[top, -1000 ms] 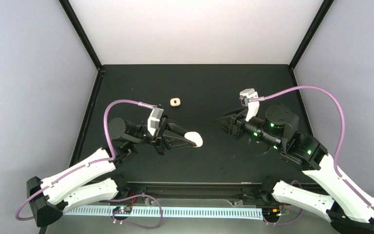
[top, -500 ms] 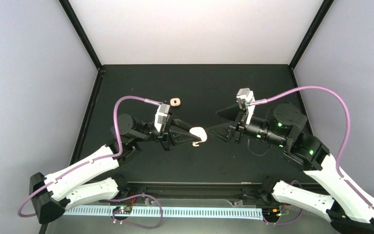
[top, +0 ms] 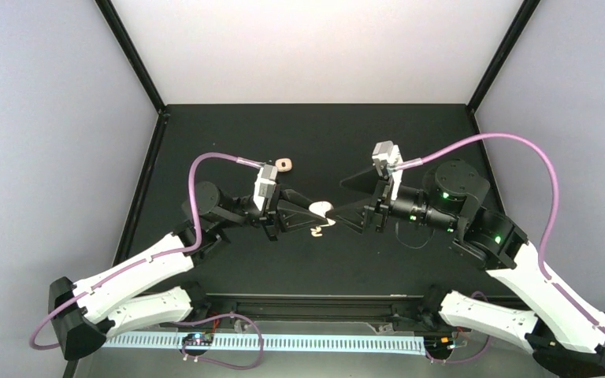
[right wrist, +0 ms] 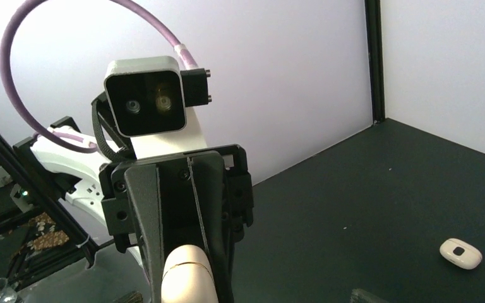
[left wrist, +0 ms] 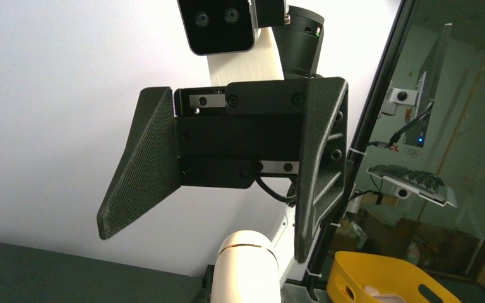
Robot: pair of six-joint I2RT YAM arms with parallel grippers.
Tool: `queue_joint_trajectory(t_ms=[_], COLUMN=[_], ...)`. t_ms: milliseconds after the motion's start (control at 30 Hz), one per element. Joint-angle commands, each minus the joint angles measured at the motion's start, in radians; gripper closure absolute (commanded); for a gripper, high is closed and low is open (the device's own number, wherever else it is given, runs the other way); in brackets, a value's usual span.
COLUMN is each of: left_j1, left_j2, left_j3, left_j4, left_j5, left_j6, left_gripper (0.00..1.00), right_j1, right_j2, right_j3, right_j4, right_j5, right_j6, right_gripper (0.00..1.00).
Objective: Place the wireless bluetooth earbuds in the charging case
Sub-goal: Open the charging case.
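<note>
My left gripper (top: 309, 211) is shut on the cream, rounded charging case (top: 320, 208), holding it off the black table with its lid seam closed (left wrist: 247, 265). My right gripper (top: 339, 203) faces it from the right with jaws wide open, a fingertip reaching over the case's right end. In the right wrist view the case (right wrist: 186, 274) sticks out of the left gripper's shut fingers. A tiny cream curled earbud piece (top: 315, 231) shows just below the case; I cannot tell whether it lies on the table.
A small cream oval piece with a dark dot (top: 284, 164) lies on the table behind the left arm, also seen in the right wrist view (right wrist: 461, 253). Black frame posts and white walls bound the table. A yellow bin (left wrist: 385, 281) stands outside the cell.
My left gripper kept holding the case near the centre. My right gripper opened wide and moved left up to the case. The small curled piece came into view.
</note>
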Motion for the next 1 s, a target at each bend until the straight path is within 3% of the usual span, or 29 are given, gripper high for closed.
queue_joint_trajectory(t_ms=[0,467,967], left_j1=[-0.002,-0.002,-0.003], left_j2=[0.004,-0.027,-0.059], left_j3=[0.049,0.038,0.021], left_j4=[0.029,0.065,0.066], left_j5=[-0.010,0.084,0.075], left_j6=[0.003,-0.007,-0.006], left_gripper=[0.99,0.99,0.98], right_j1=[0.009,0.007,0.007], right_j2=[0.028,0.017,0.021], right_j3=[0.023,-0.017,-0.030], right_j4=[-0.044,-0.116,-0.121], right_j5=[-0.031,0.227,0.240], right_j6=[-0.026,0.021,0.051], right_gripper=[0.16,0.36,0.36])
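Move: The closed charging case is in my left fingers, its middle about 1 cm right of that hand's point. From my right hand it lies some 2 cm back, 3 cm left and 2 cm lower, between my open fingers and nearer the back one. Counted from my right hand, the loose earbuds lie on the table about 13 cm ahead, 5 cm left and 37 cm below; another case is roughly 35 cm ahead and 15 cm left, just as low. I keep the case gripped and nearly still in my left hand. My right hand dips about 1.5 cm and edges left onto the case while its fingers close partway. Then I carry it forward, drawing back some 2 cm to the right and turning about 10 degrees clockwise, the back fingertip prying at the lid seam to swing the lid forward. ##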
